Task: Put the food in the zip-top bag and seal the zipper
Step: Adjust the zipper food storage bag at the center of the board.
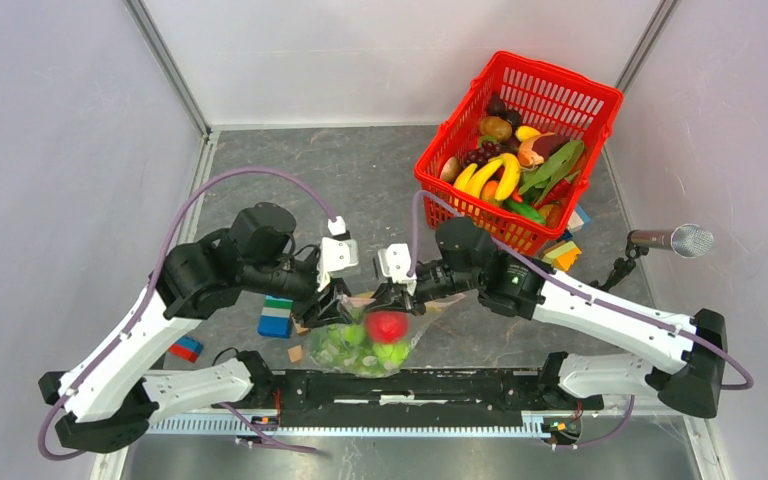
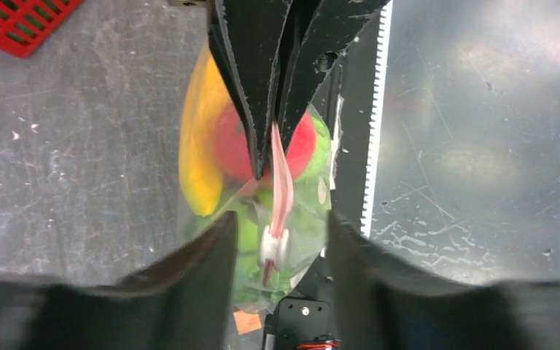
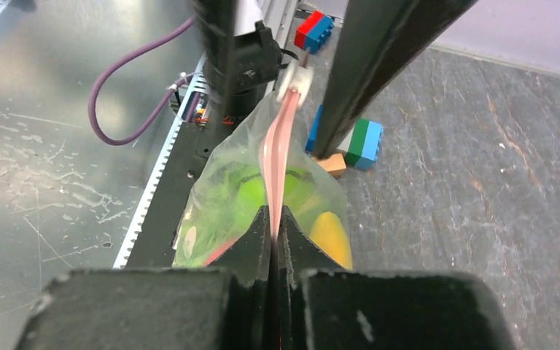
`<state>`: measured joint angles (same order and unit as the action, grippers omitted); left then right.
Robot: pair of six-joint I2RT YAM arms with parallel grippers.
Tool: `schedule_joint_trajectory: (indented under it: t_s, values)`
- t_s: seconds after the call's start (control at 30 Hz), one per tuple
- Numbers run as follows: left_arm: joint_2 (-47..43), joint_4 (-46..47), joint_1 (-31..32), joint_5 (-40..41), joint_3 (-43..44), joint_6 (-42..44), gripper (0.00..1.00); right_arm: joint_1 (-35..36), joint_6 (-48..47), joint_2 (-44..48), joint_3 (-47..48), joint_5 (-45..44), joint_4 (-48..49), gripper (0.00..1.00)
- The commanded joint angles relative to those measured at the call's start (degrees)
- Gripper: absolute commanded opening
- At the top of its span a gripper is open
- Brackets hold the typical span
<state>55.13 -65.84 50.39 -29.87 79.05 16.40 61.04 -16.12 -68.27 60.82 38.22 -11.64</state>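
The zip-top bag [image 1: 360, 350] hangs between the two grippers near the table's front edge. It holds food: a red apple [image 1: 388, 326], green round fruits [image 1: 390, 351], lettuce [image 3: 222, 189] and a yellow banana [image 2: 200, 138]. My right gripper [image 3: 272, 232] is shut on the pink zipper [image 3: 277, 146], pinching the strip flat. My left gripper [image 2: 277, 248] is open, its fingers [image 2: 197, 262] standing on either side of the white slider [image 2: 273, 248] with gaps showing. The strip runs taut from the slider to the right gripper's tips.
A red mesh basket [image 1: 550, 68] full of toy food stands at the back right. A blue-green block [image 1: 276, 316], a red-blue block [image 1: 186, 349] and a wooden cube [image 1: 295, 353] lie left of the bag. A black rail [image 1: 460, 385] runs along the front edge; a microphone [image 1: 675, 240] stands at the right.
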Motion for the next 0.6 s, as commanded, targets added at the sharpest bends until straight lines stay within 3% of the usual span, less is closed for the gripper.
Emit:
schedule_joint_trajectory:
  t_s: [0.0, 0.07, 0.13, 0.33, 0.57]
  values:
    - [-3.5, 6.4, 0.2, 3.9, -0.1, -1.8, 0.73, 0.0, 6.0, 3.3, -3.0, -5.3, 8.3, 0.0]
    - [-6.5, 10.8, 0.2, 7.5, -3.1, -4.2, 0.91, 0.0, 7.8, 4.4, -4.9, -8.6, 9.9, 0.0]
    - [-10.7, 15.6, 0.2, 10.5, -7.2, -6.5, 0.99, 0.0, 9.3, 5.8, -7.3, -11.4, 11.9, 0.0]
    - [-19.7, 26.7, 0.1, 16.7, -19.3, -14.2, 1.0, 0.0, 11.1, 9.5, -12.4, -14.0, 17.4, 0.0]
    - [-20.4, 37.4, 0.1, 11.7, -25.2, -18.5, 1.0, 0.0, 10.0, 10.4, -13.4, -8.9, 18.8, 0.0]
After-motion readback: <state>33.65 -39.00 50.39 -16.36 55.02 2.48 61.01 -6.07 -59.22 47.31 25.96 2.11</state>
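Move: The white zipper slider sits between the left hand's parted fingers, level with it ahead and back, about 1 cm to its left and 1 cm up. The red fruit in the bag is some 2 cm back, 6 cm right and 6 cm below the left hand; the green food lies about 4 cm back, 1 cm right and 10 cm below. From the right hand, already pinching the pink zipper strip, the slider is roughly 5 cm left and 1 cm up, straight across. Forward and up first, the left hand opens its fingers wide off the zipper's slider end, swings about 2 cm left, then sinks and eases back right, ending some 3 cm farther forward, its fingers tilted nearer level and turned counter-clockwise. The right hand keeps its pinch on the strip and draws it about 2 cm forward and right, slightly down, turning some 15 degrees clockwise. ##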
